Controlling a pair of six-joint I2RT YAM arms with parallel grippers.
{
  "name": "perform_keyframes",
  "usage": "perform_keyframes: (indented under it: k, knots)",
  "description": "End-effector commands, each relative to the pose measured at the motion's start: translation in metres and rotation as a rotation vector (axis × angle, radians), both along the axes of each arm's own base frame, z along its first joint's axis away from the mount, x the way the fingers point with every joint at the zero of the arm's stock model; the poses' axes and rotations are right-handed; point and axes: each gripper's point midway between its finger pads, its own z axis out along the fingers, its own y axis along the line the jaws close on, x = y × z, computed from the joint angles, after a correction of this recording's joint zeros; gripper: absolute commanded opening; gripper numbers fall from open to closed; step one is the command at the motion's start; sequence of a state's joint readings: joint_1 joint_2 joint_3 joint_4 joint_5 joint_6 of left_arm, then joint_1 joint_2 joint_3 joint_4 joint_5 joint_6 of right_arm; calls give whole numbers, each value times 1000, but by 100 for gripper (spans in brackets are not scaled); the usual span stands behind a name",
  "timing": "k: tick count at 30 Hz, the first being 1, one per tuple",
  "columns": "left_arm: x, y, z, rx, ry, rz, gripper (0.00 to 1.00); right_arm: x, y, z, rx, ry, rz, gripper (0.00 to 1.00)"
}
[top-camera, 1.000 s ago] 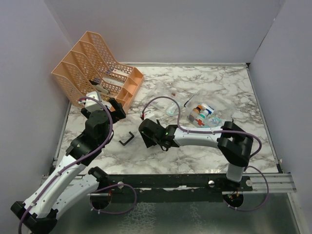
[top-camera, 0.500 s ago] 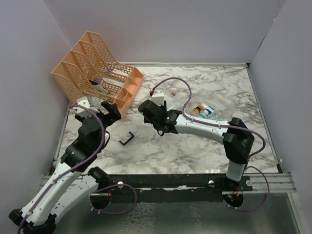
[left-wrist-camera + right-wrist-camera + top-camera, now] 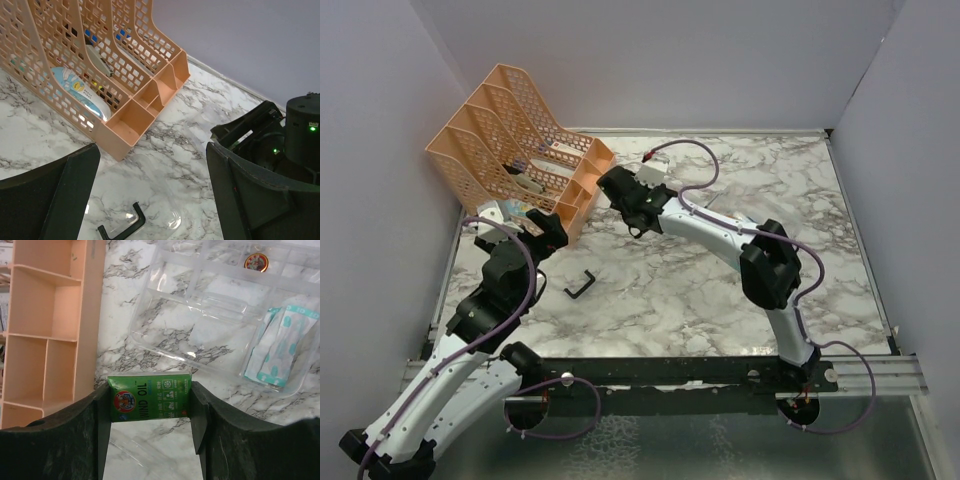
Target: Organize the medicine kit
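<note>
In the right wrist view, my right gripper (image 3: 150,409) is shut on a green "Wind Oil" box (image 3: 150,396), held above the marble. Beyond it lies the medicine kit's clear compartment tray (image 3: 200,305), holding teal-patterned packets (image 3: 280,347) and a small round red tin (image 3: 257,261). From above, the right gripper (image 3: 617,188) is beside the peach rack's low front end. A clear lid (image 3: 155,200) with a black handle (image 3: 122,227) lies flat below my left gripper (image 3: 152,165), which stands open and empty. From above, that handle (image 3: 582,285) sits right of the left gripper (image 3: 548,228).
The peach mesh file rack (image 3: 510,150) stands at the back left with packets in its slots, its small front compartments (image 3: 45,325) bare. The right arm (image 3: 295,130) reaches across close to the left gripper. Walls close in on three sides.
My right arm has swung from the table's middle to the back left beside the rack, carrying the green box. The left gripper drew back slightly toward the left, then held still.
</note>
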State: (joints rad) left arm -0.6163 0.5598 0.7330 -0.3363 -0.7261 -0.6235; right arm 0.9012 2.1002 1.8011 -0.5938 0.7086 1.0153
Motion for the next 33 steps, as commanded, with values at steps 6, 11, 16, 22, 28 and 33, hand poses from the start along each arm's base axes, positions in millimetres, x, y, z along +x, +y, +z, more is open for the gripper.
perform_keyframes:
  k: [6,11,16,22,28,33]
  knots:
    - [4,-8,-1,-17,-3,-25,90,18,-12,-30,82,21,-199,56]
    - [4,-8,-2,-15,-1,-27,90,25,-18,-44,69,29,-228,56]
    - [4,-9,-2,-8,3,-34,90,31,-28,-60,70,58,-271,55]
    - [3,-8,-2,-3,2,-33,90,35,-39,-65,59,31,-328,52]
    - [3,-8,-3,0,4,-31,90,40,-43,-78,55,61,-337,52]
    - [3,-8,-4,5,8,-32,90,39,-45,-89,44,84,-335,52]
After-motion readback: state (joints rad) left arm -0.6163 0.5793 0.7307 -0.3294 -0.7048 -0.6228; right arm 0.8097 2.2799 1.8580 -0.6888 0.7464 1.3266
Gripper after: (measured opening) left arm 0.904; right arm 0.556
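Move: The right hand holds the green Wind Oil box high over the near edge of the clear tray; the tray's large empty compartment lies about 5 cm to its right, 3 cm ahead and some 11 cm below. The sachets lie about 12 cm right and 1 cm back, the round balm tin 12 cm right and 7 cm ahead, the orange organizer's outer bins 8 cm left and 5 cm ahead. From the left hand the compartment is roughly 17 cm ahead, 17 cm right and 25 cm below. The right hand keeps its pinch on the ends of the green Wind Oil box and lowers it about 7.5 cm, drifting some 4 cm right and nearly as far forward, away from the orange organizer and towards the tray's empty large compartment. On the way the wrist turns nearly 20 degrees clockwise, bringing the box roughly square with the tray's walls, and the fingers never loosen. ##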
